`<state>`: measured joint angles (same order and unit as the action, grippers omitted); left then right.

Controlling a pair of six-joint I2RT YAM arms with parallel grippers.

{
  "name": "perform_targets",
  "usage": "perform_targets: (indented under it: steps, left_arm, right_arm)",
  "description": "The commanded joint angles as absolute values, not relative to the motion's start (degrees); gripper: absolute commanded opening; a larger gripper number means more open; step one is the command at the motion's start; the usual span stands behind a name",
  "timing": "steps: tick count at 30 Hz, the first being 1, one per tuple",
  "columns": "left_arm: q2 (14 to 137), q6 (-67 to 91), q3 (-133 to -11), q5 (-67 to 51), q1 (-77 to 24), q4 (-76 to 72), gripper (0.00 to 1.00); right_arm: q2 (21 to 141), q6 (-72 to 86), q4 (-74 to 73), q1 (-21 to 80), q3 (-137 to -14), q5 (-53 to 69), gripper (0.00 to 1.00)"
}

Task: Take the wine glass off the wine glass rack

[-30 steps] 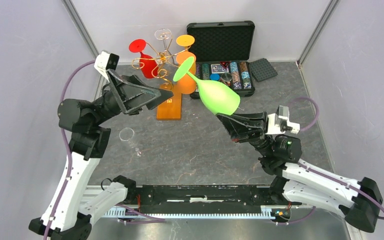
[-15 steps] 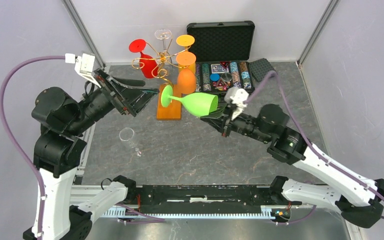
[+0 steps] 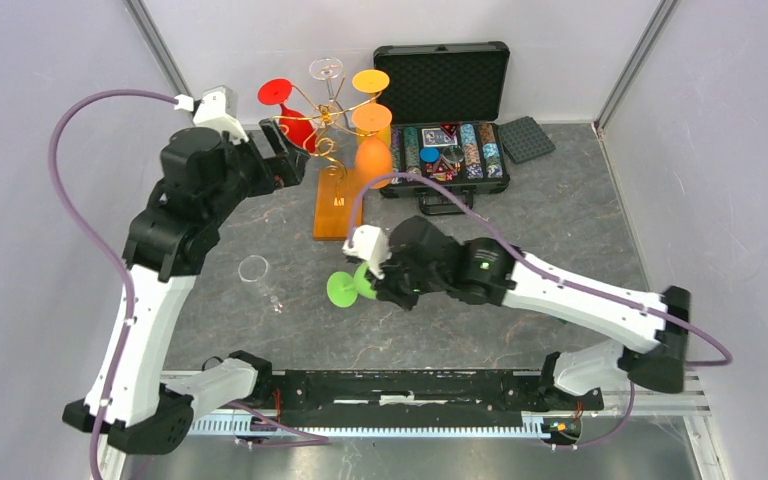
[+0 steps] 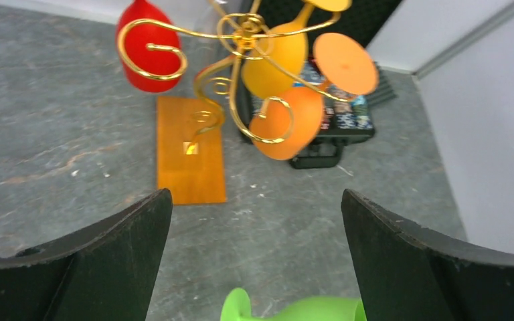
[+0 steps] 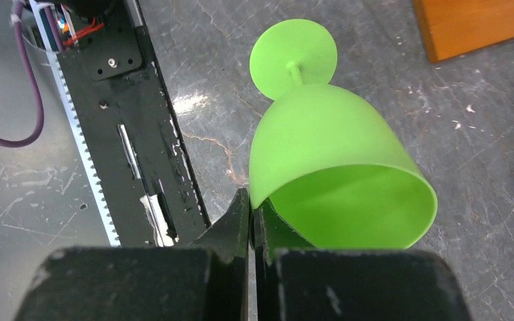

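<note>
The green wine glass (image 5: 328, 154) lies on its side low over the table, foot (image 3: 343, 290) pointing left. My right gripper (image 5: 251, 210) is shut on its rim, one finger inside the bowl and one outside. Whether the glass touches the table I cannot tell. The wine glass rack (image 3: 325, 115), golden wire on an orange wooden base (image 3: 338, 205), stands at the back. It carries a red glass (image 3: 295, 125), orange glasses (image 3: 373, 155) and a clear one (image 3: 326, 70). My left gripper (image 4: 254, 194) is open, raised beside the rack (image 4: 241, 40) and holding nothing.
An open black chip case (image 3: 450, 110) stands right of the rack, with a black pad (image 3: 526, 138) beside it. A clear glass (image 3: 255, 270) lies on the table at the left. The black rail (image 3: 400, 395) runs along the near edge.
My right arm has swung the green glass down and left, from above the rack's base to low over the table's middle. My left arm has turned toward the rack, its jaws staying open.
</note>
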<state>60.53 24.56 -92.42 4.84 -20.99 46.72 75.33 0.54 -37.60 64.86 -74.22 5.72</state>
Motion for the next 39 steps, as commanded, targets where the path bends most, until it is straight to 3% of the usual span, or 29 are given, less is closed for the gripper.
perform_targets:
  steps: [1, 12, 20, 26, 32, 39]
  left_arm:
    - [61.71, 22.49, -92.13, 15.10, -20.40, 43.78, 1.00]
    - [62.55, 20.33, -96.76, 28.66, -19.49, 41.48, 1.00]
    - [64.59, 18.99, -96.97, 27.88, -19.39, 43.19, 1.00]
    - [65.83, 18.59, -96.54, 25.08, -19.42, 43.85, 1.00]
    - [66.19, 18.54, -95.67, 24.35, -19.30, 43.81, 1.00]
    - [66.19, 18.12, -95.72, 24.02, -19.00, 43.86, 1.00]
  right_arm:
    - [83.07, -1.71, -44.89, 68.70, -83.23, 0.79, 0.00]
    - [103.40, -2.14, -56.33, 72.58, -100.10, -5.05, 0.00]
    - [109.73, -3.95, -63.53, 73.18, -108.94, -5.92, 0.00]
    - [111.33, -4.30, -63.98, 73.48, -109.32, -6.19, 0.10]
    - [114.48, -4.39, -63.99, 73.61, -111.11, -6.87, 0.13]
    - [115.24, -3.19, -59.96, 73.65, -112.78, -6.51, 0.27]
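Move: The right hand holds the green glass by its rim; the bare table spot for it lies about 3 cm ahead, 5 cm left and 23 cm below. From this hand, the clear glass stands some 27 cm left and 3 cm ahead, the rack's board about 12 cm left and 26 cm ahead. The left hand, empty, has the red glass roughly 15 cm ahead, 7 cm left and 14 cm below, the orange glass 10 cm ahead, 12 cm right. Down and to the left, about 9 cm and 7 cm, the right hand takes the green glass to the bare table in front of the rack, tilting until its fingers point nearly straight down, then opens them partway around the rim, one finger still inside the bowl. The left hand, open, shifts left and somewhat forward towards the red glass, turning counter-clockwise. ##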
